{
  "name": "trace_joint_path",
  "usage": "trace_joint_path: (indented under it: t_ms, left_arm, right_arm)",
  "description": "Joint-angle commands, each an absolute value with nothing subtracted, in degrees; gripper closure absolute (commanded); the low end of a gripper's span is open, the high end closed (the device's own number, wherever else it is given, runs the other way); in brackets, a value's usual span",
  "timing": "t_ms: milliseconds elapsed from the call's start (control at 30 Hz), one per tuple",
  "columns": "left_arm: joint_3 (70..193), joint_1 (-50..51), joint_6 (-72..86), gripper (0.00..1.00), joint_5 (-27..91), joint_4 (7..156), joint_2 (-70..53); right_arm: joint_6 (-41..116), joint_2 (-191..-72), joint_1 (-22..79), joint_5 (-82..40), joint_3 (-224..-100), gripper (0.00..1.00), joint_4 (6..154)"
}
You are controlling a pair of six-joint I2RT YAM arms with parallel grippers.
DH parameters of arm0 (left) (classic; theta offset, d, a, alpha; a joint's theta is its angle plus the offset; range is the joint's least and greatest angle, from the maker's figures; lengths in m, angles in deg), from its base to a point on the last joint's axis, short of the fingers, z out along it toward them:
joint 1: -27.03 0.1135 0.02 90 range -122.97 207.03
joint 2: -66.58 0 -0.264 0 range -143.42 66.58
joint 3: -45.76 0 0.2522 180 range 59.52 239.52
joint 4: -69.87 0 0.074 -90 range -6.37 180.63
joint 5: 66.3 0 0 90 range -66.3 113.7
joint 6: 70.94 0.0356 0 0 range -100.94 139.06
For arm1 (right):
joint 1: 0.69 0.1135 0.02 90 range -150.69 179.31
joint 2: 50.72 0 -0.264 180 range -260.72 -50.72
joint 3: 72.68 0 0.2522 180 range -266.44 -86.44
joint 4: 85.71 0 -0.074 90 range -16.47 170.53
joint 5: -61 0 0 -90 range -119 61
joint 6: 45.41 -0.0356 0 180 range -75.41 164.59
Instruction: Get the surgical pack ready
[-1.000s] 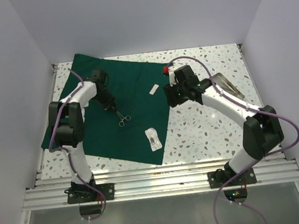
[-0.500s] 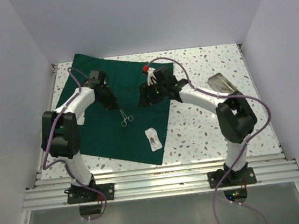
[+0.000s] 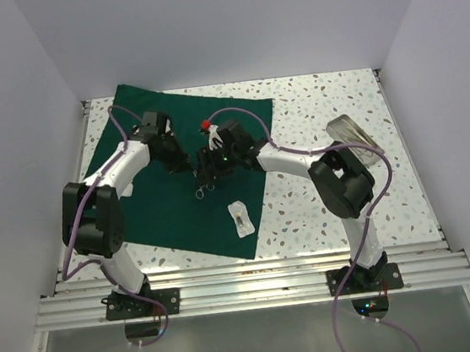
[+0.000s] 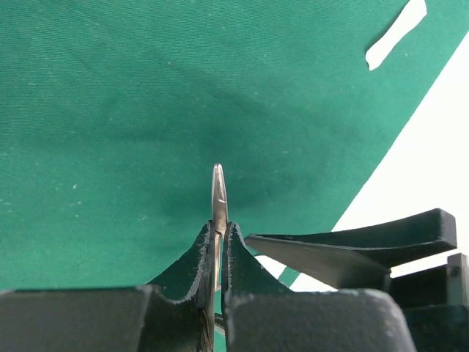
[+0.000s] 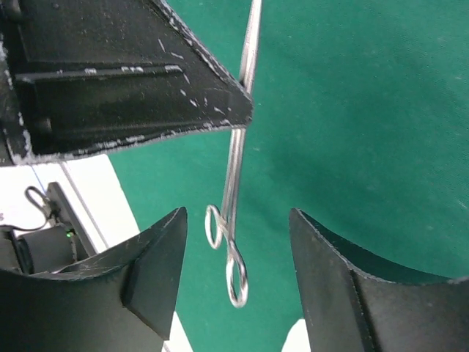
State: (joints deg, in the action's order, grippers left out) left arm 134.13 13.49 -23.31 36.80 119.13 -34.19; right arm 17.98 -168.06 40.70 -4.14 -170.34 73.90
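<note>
The dark green drape [image 3: 166,205] lies flat on the table's left half and fills the left wrist view [image 4: 110,110]. My left gripper [image 3: 183,162] is shut on the tip end of steel forceps [image 4: 218,187] and holds them slanting above the cloth. Their ring handles [image 5: 229,257] hang free between the fingers of my right gripper [image 5: 238,249], which is open and not touching them. In the top view my right gripper [image 3: 207,171] sits close against the left one, with the rings [image 3: 199,192] just below.
A small white packet [image 3: 240,218] lies on the drape near its right edge. A white strip [image 4: 396,33] lies on the cloth beyond my left gripper. A shallow metal tray [image 3: 351,133] stands at the right on the speckled tabletop [image 3: 311,99].
My right arm has swung left from the bare table over the drape, and its open jaws now flank the forceps' rings. My left gripper, still holding the forceps, shifted slightly right.
</note>
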Motion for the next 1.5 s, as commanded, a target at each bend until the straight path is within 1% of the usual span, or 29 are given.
trace_joint_path:
  t_ms: [0,67,100,133,167,200,233,267,333,367,400,467,500,567,600,633,700,733,767,833,900,1033,1200,1300,1467]
  left_arm:
    - [133.7,13.1,-23.3,1.0,38.3,117.2,-31.6]
    - [133.5,13.0,-23.5,1.0,38.6,117.0,-31.4]
    - [133.3,12.9,-23.7,1.0,39.2,116.5,-31.2]
    - [133.1,12.9,-23.7,1.0,39.4,116.3,-31.2]
    - [133.0,12.9,-23.7,1.0,39.8,116.1,-31.2]
    - [133.0,12.9,-23.7,1.0,40.6,115.5,-31.0]
    - [133.0,12.9,-23.5,1.0,41.2,115.1,-30.8]
    - [133.3,12.9,-22.9,0.96,41.3,114.9,-30.6]
    - [134.6,12.9,-22.1,0.76,38.8,116.0,-29.8]
    - [135.6,13.0,-20.2,0.65,36.6,116.4,-29.4]
    - [136.2,13.0,-19.2,0.61,35.2,117.5,-29.1]
    - [137.1,13.1,-16.1,0.58,31.9,118.3,-27.5]
    - [137.1,13.4,-15.1,0.58,31.3,118.3,-26.4]
    - [136.9,13.4,-12.9,0.56,29.8,118.5,-25.6]
    - [136.9,13.4,-12.3,0.55,28.9,118.7,-25.3]
    - [136.9,13.4,-11.7,0.55,29.0,118.7,-25.3]
    - [136.4,13.4,-10.2,0.55,29.4,119.5,-25.7]
    - [136.2,13.4,-9.9,0.55,29.6,120.0,-26.0]
    - [135.5,13.4,-9.2,0.55,30.0,120.3,-26.1]
    - [134.6,13.4,-8.7,0.56,30.6,120.3,-26.1]
    - [133.9,13.4,-8.4,0.57,31.3,120.5,-25.9]
    - [134.2,13.4,-6.9,0.58,31.4,121.4,-25.4]
    - [133.7,13.4,-6.2,0.59,31.0,121.3,-26.1]
    - [133.3,13.5,-5.6,0.59,30.7,121.1,-25.9]
    - [131.1,14.6,-4.9,0.59,30.6,120.8,-25.1]
  right_arm:
    - [15.5,-168.7,41.4,-2.5,-172.0,0.4,78.2]
    - [15.2,-168.8,41.5,-2.3,-171.8,0.48,78.8]
    - [15.2,-169.0,41.5,-2.0,-171.9,0.54,78.9]
    - [15.2,-169.1,41.6,-1.8,-172.0,0.66,78.8]
    - [15.2,-169.3,41.5,-1.8,-172.0,0.73,78.6]
    - [15.3,-169.3,41.4,-1.9,-172.1,0.88,78.7]
    - [15.4,-169.2,41.4,-1.6,-172.0,0.94,78.6]
    - [15.7,-168.9,41.5,-1.6,-171.9,1.0,78.3]
    - [17.1,-167.8,41.1,-2.5,-171.2,1.0,76.0]
    - [18.6,-166.1,40.6,-4.5,-170.7,1.0,75.0]
    - [19.5,-165.2,40.1,-6.3,-169.9,1.0,73.7]
    - [23.3,-163.3,37.5,-9.5,-170.1,1.0,66.1]
    - [28.3,-161.3,35.2,-14.3,-170.6,1.0,59.6]
    - [33.6,-158.7,32.6,-20.4,-170.5,1.0,54.5]
    - [38.4,-156.2,29.7,-27.1,-170.4,1.0,50.2]
    - [40.6,-155.3,28.0,-31.2,-170.5,1.0,48.0]
    - [48.0,-153.6,23.2,-37.5,-169.8,1.0,44.9]
    - [50.3,-152.7,21.6,-44.6,-169.5,1.0,44.2]
    - [54.7,-152.3,20.1,-47.3,-169.3,1.0,43.5]
    - [57.9,-151.5,15.7,-54.7,-168.0,1.0,43.9]
    - [62.3,-151.1,11.3,-57.8,-166.2,1.0,46.1]
    - [66.5,-153.5,7.0,-61.1,-164.5,1.0,48.3]
    - [73.0,-160.3,6.5,-67.8,-166.9,1.0,50.4]
    - [74.3,-163.4,5.6,-69.5,-170.0,1.0,49.9]
    - [76.8,-166.8,5.4,-72.9,-171.6,1.0,50.7]
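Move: The ringed forceps are still clamped in the left hand, their middle about 3 cm back and 1 cm right of it, rings towards the robot. From the right hand, whose open fingers straddle the shaft, that middle is some 2 cm ahead and 2 cm left. The metal tray lies about 54 cm right, 9 cm ahead and 7 cm below the right hand; the white strip 12 cm ahead, 14 cm right; the clear packet 14 cm back, 11 cm right, both some 8 cm lower. Easing barely 1 cm left, the right hand shuts on the forceps' shaft between the left fingers and the rings; the left then opens, lets go and backs off up and left. The right hand swings about 50 cm right and some 10 cm forward with the forceps to the tray, arching up before sinking, the wrist rolling some 85 degrees from pointing left to steeply down. ##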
